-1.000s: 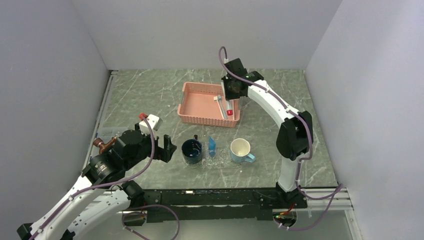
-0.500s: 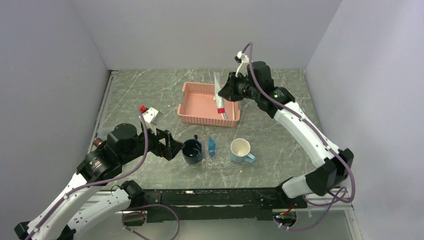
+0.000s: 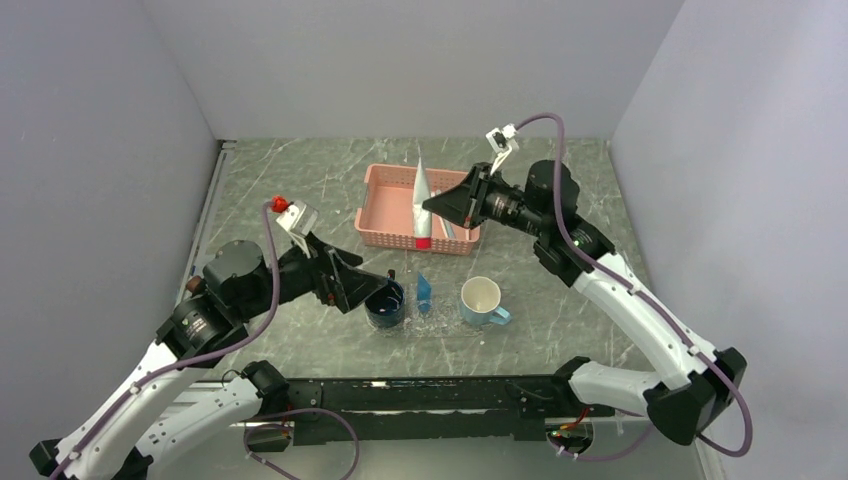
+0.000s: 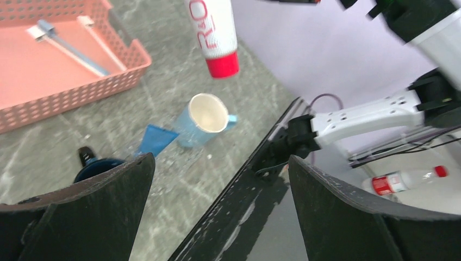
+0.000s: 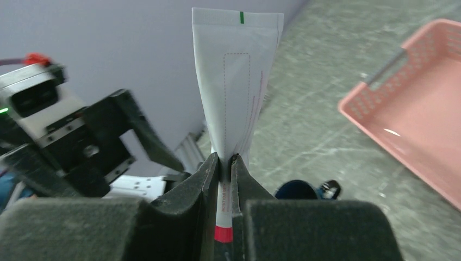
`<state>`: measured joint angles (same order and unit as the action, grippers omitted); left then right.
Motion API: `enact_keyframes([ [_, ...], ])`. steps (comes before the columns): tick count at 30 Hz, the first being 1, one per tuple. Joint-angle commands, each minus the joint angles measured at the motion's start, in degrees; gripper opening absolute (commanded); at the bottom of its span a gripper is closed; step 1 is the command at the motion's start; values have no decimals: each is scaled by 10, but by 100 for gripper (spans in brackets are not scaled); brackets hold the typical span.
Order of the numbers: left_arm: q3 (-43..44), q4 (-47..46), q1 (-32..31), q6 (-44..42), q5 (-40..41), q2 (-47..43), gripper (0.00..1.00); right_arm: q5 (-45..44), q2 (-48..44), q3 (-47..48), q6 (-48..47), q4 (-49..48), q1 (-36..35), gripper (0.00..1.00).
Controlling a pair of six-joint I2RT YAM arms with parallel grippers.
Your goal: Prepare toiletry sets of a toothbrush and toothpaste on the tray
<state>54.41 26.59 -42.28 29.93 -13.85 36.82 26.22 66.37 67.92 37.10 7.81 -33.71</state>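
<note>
My right gripper (image 3: 432, 207) (image 5: 224, 160) is shut on a white toothpaste tube (image 3: 421, 200) (image 5: 239, 81) with a red cap. It holds the tube upright, cap down, above the front edge of the pink basket (image 3: 385, 215). The tube (image 4: 215, 32) also hangs at the top of the left wrist view. A small blue toothpaste tube (image 3: 424, 292) (image 4: 155, 138) stands on the clear tray (image 3: 445, 322) between two mugs. A toothbrush (image 4: 68, 46) lies in the basket. My left gripper (image 3: 362, 285) (image 4: 220, 160) is open and holds nothing, just left of the dark mug.
A dark blue mug (image 3: 385, 302) (image 4: 95, 166) and a light blue mug (image 3: 482, 300) (image 4: 204, 117) stand on the tray. The table's near edge and black rail (image 3: 430, 385) run in front of them. Grey walls enclose the table on three sides.
The right arm lifted the white tube out of the basket and swung it left and forward, turning it cap down. The left gripper tilted up and moved towards the dark mug.
</note>
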Motion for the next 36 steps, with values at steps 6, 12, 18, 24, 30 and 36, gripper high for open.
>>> enact_keyframes([
  [6, -39, -194, 3, 124, -88, 13, 99, 12, -70, -33, 95, -188, -61, 4],
  [12, -66, -294, 2, 190, -126, 27, 99, -5, -75, -36, 117, -225, -108, 4],
  [18, -80, -353, 2, 225, -144, 20, 99, -33, -77, -40, 119, -239, -147, 3],
  [24, -98, -392, 2, 246, -157, 11, 88, -74, -72, -37, 107, -236, -184, 3],
  [30, -110, -427, 3, 266, -186, 13, 66, -106, -64, -31, 97, -234, -209, 2],
  [36, -116, -429, 2, 267, -191, 0, 42, -141, -68, -40, 88, -228, -224, 1],
])
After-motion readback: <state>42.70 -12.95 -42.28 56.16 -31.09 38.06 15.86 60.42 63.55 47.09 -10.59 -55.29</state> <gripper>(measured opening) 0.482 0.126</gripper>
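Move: The white toothpaste, held by the right hand with its red cap end down and back, has its middle about 13 cm ahead of the left hand, 9 cm to its right and 4 cm higher. From the right hand, the open left fingers lie some 12 cm back, 9 cm left and 4 cm below. Under the left hand, the navy mug stands 8 cm ahead, straight in line and 25 cm down; the blue toothpaste is 8 cm right of that mug and 2 cm farther out. Back about 11 cm, up 8 and left 5, the right hand brings the still-pinched toothpaste to the left hand, slowing to a stop as its fingers tip up some 20 degrees. The left hand rises about 6.5 cm, drifting right and back, tilts its fingers up nearly 30 degrees while turning clockwise, then closes them about halfway around the tube's lower end just above the red cap. ##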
